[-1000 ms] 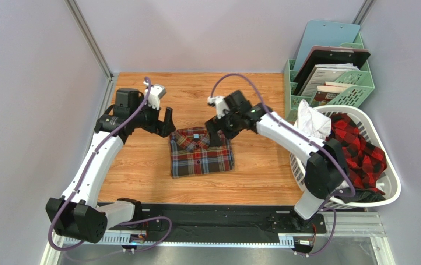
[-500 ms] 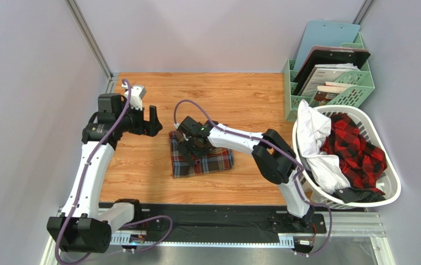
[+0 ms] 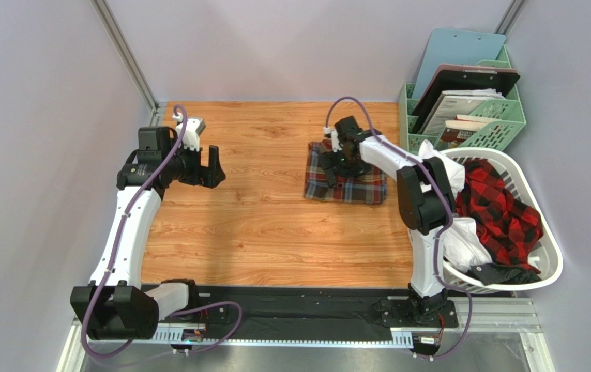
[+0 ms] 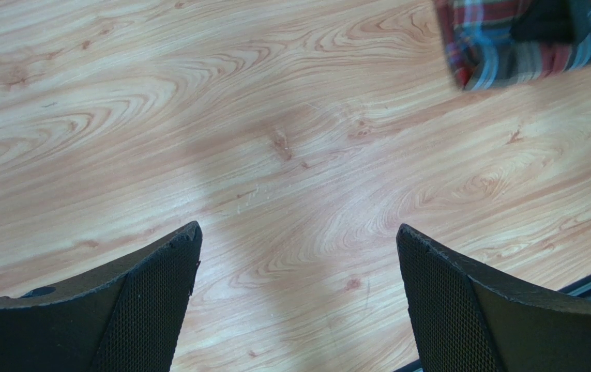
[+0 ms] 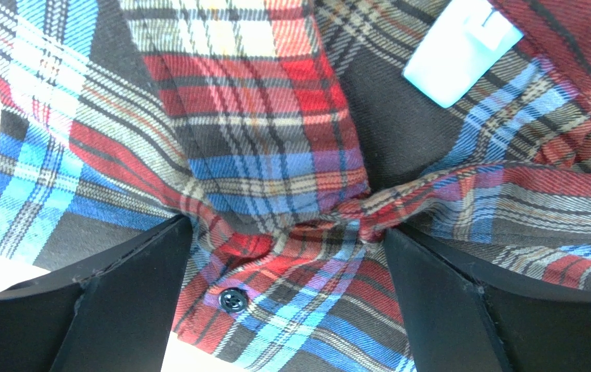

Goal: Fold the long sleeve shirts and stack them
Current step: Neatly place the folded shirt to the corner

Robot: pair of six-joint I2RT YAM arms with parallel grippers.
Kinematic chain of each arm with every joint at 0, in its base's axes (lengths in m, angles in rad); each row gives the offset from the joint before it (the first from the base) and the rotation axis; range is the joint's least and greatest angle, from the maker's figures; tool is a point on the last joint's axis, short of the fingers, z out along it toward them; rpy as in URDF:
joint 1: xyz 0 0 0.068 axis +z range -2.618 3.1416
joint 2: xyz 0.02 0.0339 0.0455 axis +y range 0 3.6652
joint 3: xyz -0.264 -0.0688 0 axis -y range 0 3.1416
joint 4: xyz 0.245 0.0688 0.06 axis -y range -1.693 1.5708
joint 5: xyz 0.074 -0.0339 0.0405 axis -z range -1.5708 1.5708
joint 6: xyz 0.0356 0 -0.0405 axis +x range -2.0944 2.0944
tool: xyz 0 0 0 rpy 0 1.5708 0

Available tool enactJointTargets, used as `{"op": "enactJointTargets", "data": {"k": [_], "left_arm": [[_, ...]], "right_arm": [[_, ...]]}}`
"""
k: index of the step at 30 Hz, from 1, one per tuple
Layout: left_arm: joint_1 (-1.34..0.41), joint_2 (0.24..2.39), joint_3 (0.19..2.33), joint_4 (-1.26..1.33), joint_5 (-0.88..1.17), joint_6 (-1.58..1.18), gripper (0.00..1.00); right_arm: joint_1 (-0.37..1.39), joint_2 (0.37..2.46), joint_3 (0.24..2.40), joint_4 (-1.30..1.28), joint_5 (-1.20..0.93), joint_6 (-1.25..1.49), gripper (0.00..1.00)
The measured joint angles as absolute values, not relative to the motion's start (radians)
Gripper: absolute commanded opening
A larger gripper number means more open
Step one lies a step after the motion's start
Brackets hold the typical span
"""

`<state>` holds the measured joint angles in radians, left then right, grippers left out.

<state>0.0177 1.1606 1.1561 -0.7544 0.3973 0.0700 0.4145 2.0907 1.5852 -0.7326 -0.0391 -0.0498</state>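
The folded dark tartan shirt [image 3: 346, 184] lies on the wooden table, right of centre and close to the basket. My right gripper [image 3: 345, 157] rests on its collar end with the jaws spread wide. In the right wrist view the plaid cloth [image 5: 275, 116] fills the frame and bunches between the two fingers of the right gripper [image 5: 287, 240]; a dark button [image 5: 232, 298] shows there. My left gripper [image 3: 205, 167] hangs open over bare wood at the left, holding nothing; its view catches the shirt's corner [image 4: 500, 58]. The red-and-black check shirt [image 3: 504, 205] lies in the basket.
A white laundry basket [image 3: 551, 263] at the right edge also holds white cloth [image 3: 438, 174]. A green file organizer [image 3: 500, 116] with clipboards stands behind it. Grey walls close in the table on three sides.
The right gripper has slid the folded tartan shirt from the table's centre to the right, toward the basket. The left gripper drew back to the left and stays open.
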Motion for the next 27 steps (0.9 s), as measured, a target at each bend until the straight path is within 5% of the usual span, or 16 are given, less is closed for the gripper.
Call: {"op": "enactJointTargets", "data": {"k": [18, 27], "left_arm": [[0.02, 1.175, 1.176, -0.79, 0.433, 0.111, 0.99], [0.02, 1.117, 1.182, -0.804, 0.437, 0.115, 0.99]], "right_arm": [[0.286, 2.173, 1.813, -0.922, -0.113, -0.296, 1.0], [0.309, 1.732, 1.483, -0.875, -0.13, -0.022, 1.0]]}}
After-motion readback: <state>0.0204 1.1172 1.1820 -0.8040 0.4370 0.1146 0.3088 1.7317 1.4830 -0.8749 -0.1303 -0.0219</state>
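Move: The folded shirt's middle is about 3 cm ahead of the right hand, level with it sideways and 1 cm below; the open fingers are already down in the cloth. Both farther out and to the right of this hand lie the table's far right corner (27 cm ahead, 23 right) and the green rack (some 18 ahead, 35 right); the laundry basket is 10 back, 33 right. From the left hand the shirt is roughly 10 cm ahead, 40 right, 20 below. The folded shirt goes on being slid over the table by the right hand's open fingertips, about 5 cm to the right and a couple of centimetres forward, towards the far right corner; the hand then nearly stops sideways, easing forward with a slight counter-clockwise turn. Still wide open, the fingers next come up off the cloth, rising about 10 cm while drawing back some 7 cm towards the near edge. ##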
